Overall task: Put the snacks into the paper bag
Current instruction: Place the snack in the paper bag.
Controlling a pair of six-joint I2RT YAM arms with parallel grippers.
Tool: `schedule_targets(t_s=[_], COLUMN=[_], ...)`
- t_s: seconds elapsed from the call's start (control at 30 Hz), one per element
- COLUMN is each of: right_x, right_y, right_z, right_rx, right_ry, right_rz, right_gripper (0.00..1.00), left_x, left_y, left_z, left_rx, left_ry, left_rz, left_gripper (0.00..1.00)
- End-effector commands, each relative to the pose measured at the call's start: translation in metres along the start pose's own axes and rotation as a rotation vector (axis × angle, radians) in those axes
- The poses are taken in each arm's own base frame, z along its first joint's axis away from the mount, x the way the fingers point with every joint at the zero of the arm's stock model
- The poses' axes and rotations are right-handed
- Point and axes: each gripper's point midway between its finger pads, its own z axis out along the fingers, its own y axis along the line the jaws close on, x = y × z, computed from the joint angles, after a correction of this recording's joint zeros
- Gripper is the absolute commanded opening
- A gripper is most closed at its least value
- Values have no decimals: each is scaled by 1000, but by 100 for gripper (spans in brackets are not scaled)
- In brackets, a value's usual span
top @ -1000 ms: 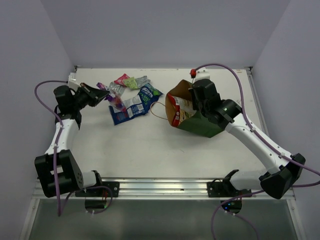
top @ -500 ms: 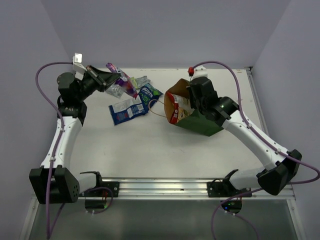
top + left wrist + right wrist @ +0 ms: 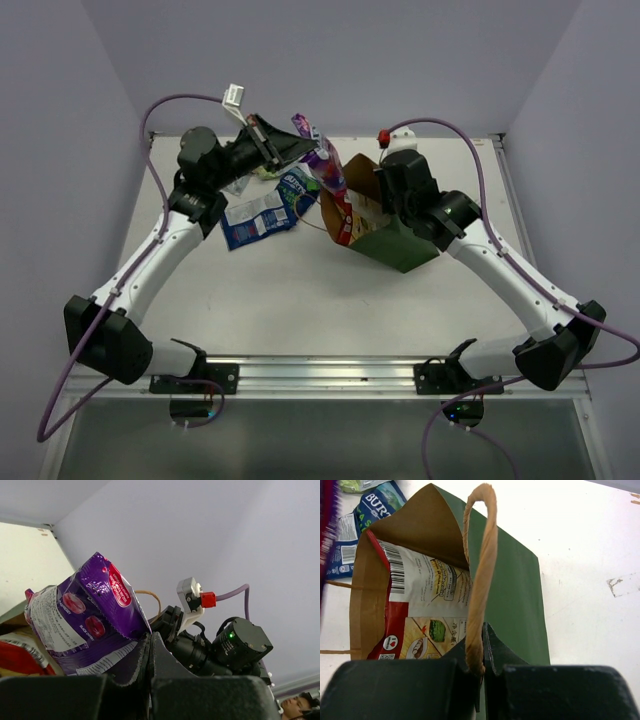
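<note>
My left gripper [image 3: 303, 150] is shut on a purple snack packet [image 3: 322, 168] and holds it in the air just above and left of the paper bag's open mouth. In the left wrist view the purple packet [image 3: 92, 615] sticks up from my gripper [image 3: 150, 642]. The dark green paper bag [image 3: 395, 240] leans with its brown inside facing left. My right gripper [image 3: 482, 652] is shut on its tan loop handle [image 3: 481, 580]. A white-red-yellow chip bag [image 3: 422, 605] lies inside the paper bag [image 3: 520, 590]. More snacks, blue-white packets [image 3: 255, 213], stay on the table.
A second blue packet [image 3: 298, 186] and a green one [image 3: 267, 172] lie under my left arm. The bag's other handle [image 3: 312, 222] loops onto the table [image 3: 300, 290]. Walls close in on three sides. The right arm's purple cable [image 3: 440, 130] arcs behind the bag.
My left arm has lifted the purple packet off the pile and swung it right, up to the bag's mouth. The right gripper keeps the handle; the bag has shifted slightly left.
</note>
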Motion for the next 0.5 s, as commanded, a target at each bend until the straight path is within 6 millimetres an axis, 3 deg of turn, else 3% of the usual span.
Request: schedule_targets(t_s=[0.0,0.13,0.27,0.47], right_x=[-22,-21,-21,-21], right_y=[-9,-10,-10,-13], right_z=[-12,-13,-13,-15], right_rx=[26,29,27,33], right_ry=[-58,-59,-59,-64], right_rz=[20,17,19,21], right_gripper=[0,0,0,0], left_x=[-2,18,42,69], left_y=[-46,-47,-33,-5], left_z=[23,45,66,68], left_rx=[136,157,139,71], left_ry=[-31,18,78,123], left_rz=[54,45,24,3], left_gripper=[0,0,0,0])
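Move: The held candy pack is bound for the paper bag's mouth, which lies about 11 cm to the left hand's right, 2 cm back and some 18 cm below. The chips bag inside is roughly 12 cm right, 3 back and 25 down; the blue snack bag on the table is about 13 cm left, 9 ahead and 40 down. From the right hand, the mouth is about 7 cm left, 2 back and 7 below. Left hand swings the pinched candy pack 10 cm right into the mouth, sinking 5; right keeps holding the handle. ##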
